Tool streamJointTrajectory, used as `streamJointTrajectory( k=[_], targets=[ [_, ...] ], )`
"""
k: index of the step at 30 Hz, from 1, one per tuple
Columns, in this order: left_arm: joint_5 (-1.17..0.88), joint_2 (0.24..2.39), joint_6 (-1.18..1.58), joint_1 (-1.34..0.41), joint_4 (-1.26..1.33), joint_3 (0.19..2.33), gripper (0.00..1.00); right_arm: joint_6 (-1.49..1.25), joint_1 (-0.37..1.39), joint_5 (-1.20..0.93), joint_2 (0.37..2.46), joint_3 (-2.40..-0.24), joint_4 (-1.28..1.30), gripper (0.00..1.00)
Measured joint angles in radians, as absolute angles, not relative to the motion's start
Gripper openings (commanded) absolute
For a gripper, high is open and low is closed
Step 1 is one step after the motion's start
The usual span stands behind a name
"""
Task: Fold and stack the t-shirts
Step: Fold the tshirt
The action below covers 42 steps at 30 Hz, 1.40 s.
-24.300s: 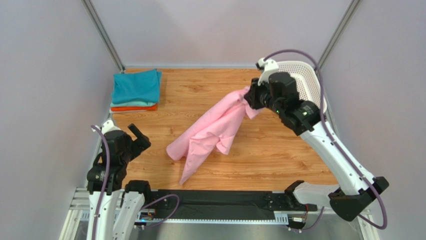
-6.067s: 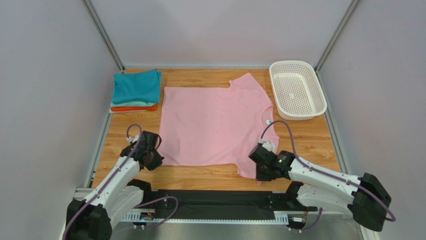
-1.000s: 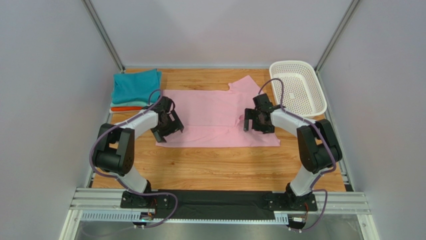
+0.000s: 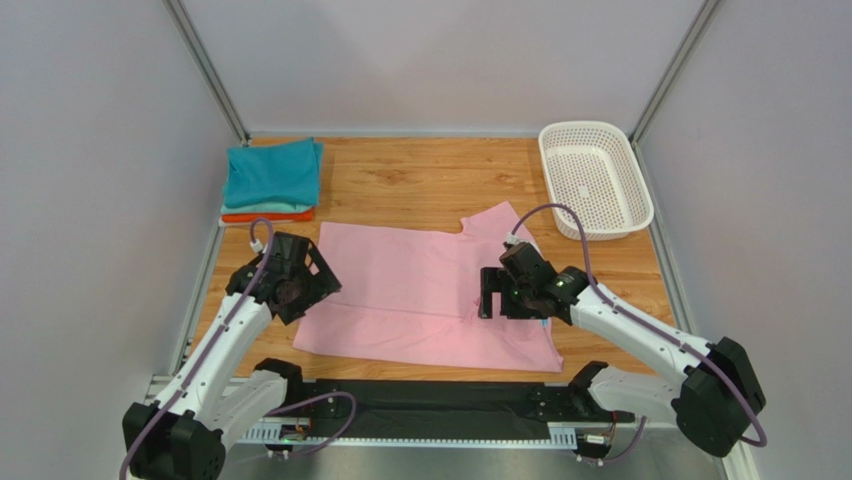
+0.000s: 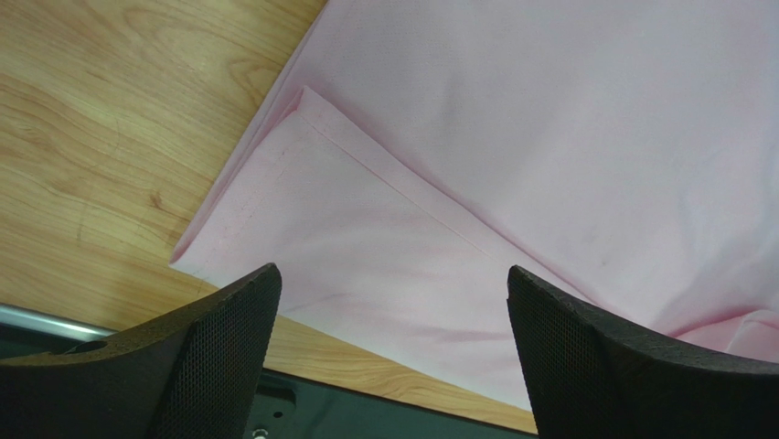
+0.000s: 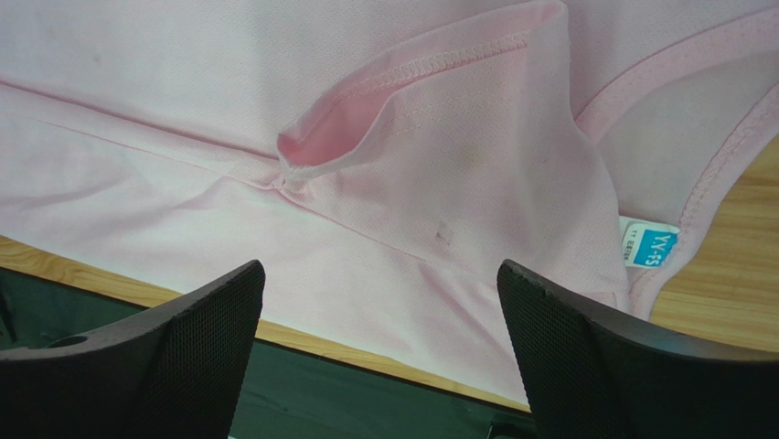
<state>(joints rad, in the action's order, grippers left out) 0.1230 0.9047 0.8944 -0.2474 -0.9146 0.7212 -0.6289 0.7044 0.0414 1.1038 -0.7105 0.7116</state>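
Observation:
A light pink t-shirt (image 4: 410,290) lies folded in half along its length near the table's front edge, one sleeve (image 4: 497,222) sticking out at the back. My left gripper (image 4: 312,287) hovers open over its left end, where the doubled hem corner (image 5: 302,101) shows; nothing sits between its fingers (image 5: 210,357). Over the shirt's right end my right gripper (image 4: 497,300) is open too, above the folded sleeve (image 6: 439,119) and the blue neck label (image 6: 651,247). Folded tees (image 4: 272,178), teal on top with mint and orange beneath, are stacked at the back left.
A white perforated basket (image 4: 640,195) stands at the back right. The black base rail (image 4: 440,410) runs just beyond the shirt's near edge. Grey walls close in both sides and the back.
The pink shirt has shifted from mid-table toward the front edge. Both arms have drawn back toward their bases with it, jaws now open.

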Motion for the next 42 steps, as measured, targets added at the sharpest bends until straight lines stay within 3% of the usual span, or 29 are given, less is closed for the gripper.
streamJointTrajectory(
  k=[17,31,39,42],
  targets=[
    [0.145,0.942,0.888,-0.247,-0.917,0.665,1.0,-0.487,0.586,0.16,1.424,-0.735,0.533,1.0],
    [0.171,0.983,0.873,-0.247,-0.933,0.762,1.0,-0.427,0.586,0.079,1.167,-0.768,0.546,1.0],
    [0.225,1.275,0.82,-0.24,-0.913,1.055,1.0,-0.422,0.586,0.097,1.116,-0.785,0.596,1.0],
    [0.243,1.415,0.799,-0.222,-0.891,1.174,0.94,-0.422,0.586,0.103,1.098,-0.785,0.605,1.0]
  ],
)
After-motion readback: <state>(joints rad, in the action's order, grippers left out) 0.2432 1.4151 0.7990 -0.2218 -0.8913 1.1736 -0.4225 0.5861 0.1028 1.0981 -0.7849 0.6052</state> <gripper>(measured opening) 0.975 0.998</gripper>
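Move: The right sleeve flap lies some 4 cm ahead of the right hand, 3 cm to its right and 6 cm below; the collar label is about 11 cm right and 1 cm ahead, at that level. The shirt's far left corner is roughly 20 cm ahead of the left hand, 2 cm to its left and 8 cm down; the hem corner sits 6 cm left and 1 cm ahead, the teal stack about 33 cm ahead and 15 cm left. The right sleeve flap is met by the right hand swooping forward and down some 5 cm each way, slightly right, before climbing about 9 cm while its fingers tip outward. The left hand dips a little, hovers, then rises and sweeps forward about 13 cm above the shirt towards its far left corner. Both grippers stay open. ##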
